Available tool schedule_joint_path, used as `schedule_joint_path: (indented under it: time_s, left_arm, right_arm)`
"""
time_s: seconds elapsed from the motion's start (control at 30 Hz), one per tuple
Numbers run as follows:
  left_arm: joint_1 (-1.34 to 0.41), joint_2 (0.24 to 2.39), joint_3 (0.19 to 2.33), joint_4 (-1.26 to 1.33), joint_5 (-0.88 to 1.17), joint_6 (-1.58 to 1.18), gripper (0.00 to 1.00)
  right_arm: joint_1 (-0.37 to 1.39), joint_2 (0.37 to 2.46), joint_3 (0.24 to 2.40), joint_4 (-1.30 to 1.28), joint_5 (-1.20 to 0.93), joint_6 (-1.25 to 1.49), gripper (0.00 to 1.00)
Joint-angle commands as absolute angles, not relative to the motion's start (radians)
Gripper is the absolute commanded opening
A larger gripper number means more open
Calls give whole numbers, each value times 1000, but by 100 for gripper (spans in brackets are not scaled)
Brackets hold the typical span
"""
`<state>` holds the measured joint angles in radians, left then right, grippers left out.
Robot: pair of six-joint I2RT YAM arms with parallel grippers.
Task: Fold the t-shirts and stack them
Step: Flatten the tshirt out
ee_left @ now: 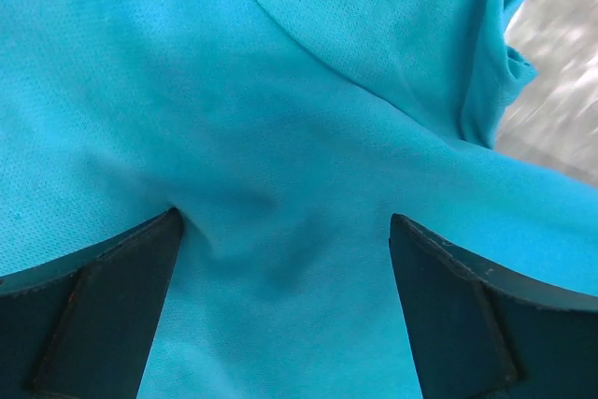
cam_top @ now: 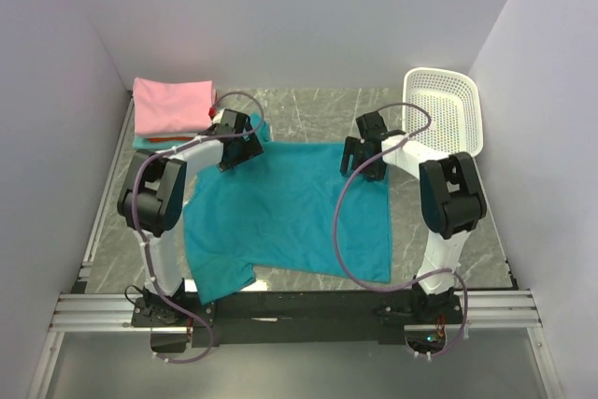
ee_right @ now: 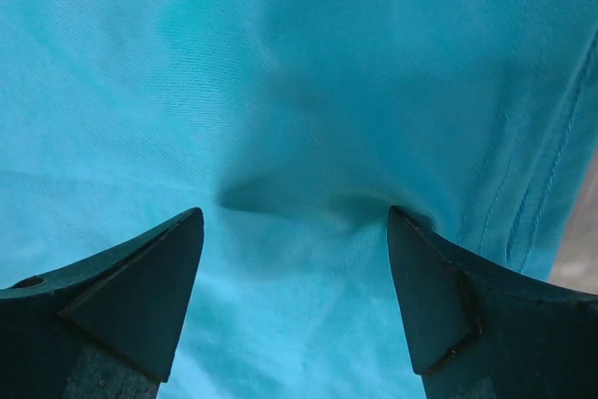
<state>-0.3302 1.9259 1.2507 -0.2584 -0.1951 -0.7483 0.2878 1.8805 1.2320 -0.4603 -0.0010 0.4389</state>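
Observation:
A teal-blue t-shirt [cam_top: 285, 212] lies spread flat across the middle of the table. At its far left corner my left gripper [cam_top: 235, 142] stands open, pressed down onto the cloth [ee_left: 308, 137], with fabric slightly creased between its fingers [ee_left: 112, 296]. My right gripper [cam_top: 363, 151] is open too, set down on the shirt's far right corner; the cloth [ee_right: 280, 72] puckers slightly between its fingertips [ee_right: 140, 277]. A folded pink t-shirt [cam_top: 171, 105] lies on an aqua one [cam_top: 140, 141] at the far left.
A white lattice basket [cam_top: 447, 109] stands at the far right, close to my right arm. White walls close in the table on three sides. Bare marble tabletop [cam_top: 308, 111] shows behind the shirt.

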Motion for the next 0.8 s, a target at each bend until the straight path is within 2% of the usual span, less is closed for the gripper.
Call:
schedule_joint_path:
  time_s: [0.0, 0.2, 0.53, 0.63, 0.77]
  left_arm:
    - [-319, 2017, 1311, -299, -114, -755, 100]
    - [-308, 2126, 1451, -347, -68, -750, 99]
    - [-275, 2276, 1690, -420, -37, -764, 100]
    - [-258, 2298, 1755, -442, -31, -744, 99]
    - [-256, 2263, 1789, -446, -29, -713, 99]
  right_arm:
    - [256, 1937, 1314, -469, 5, 419, 86]
    - [218, 2081, 1526, -538, 3, 377, 86]
    - [147, 2351, 2013, -721, -65, 333, 85]
    - [135, 2394, 2133, -768, -54, 324, 85]
    - [127, 2373, 2183, -792, -69, 311, 86]
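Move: Under the left gripper's open fingers lies the teal t-shirt, its middle some 12 cm to the right and 17 cm back, about 2 cm below. From the right gripper, the t-shirt's middle lies about 19 cm left, 15 cm back and 2 cm below. The folded stack sits roughly 18 cm left and 13 cm ahead of the left gripper, near its height; the white basket is about 21 cm right and 14 cm ahead of the right gripper, slightly higher. Keep both grippers open with their fingertips pressed down on the far part of the t-shirt and drag the cloth forward over the table, angling slightly right. Take the right gripper the farther, about 17 cm to the left's 10, slowing at the end and letting both rise only a centimetre or two. ##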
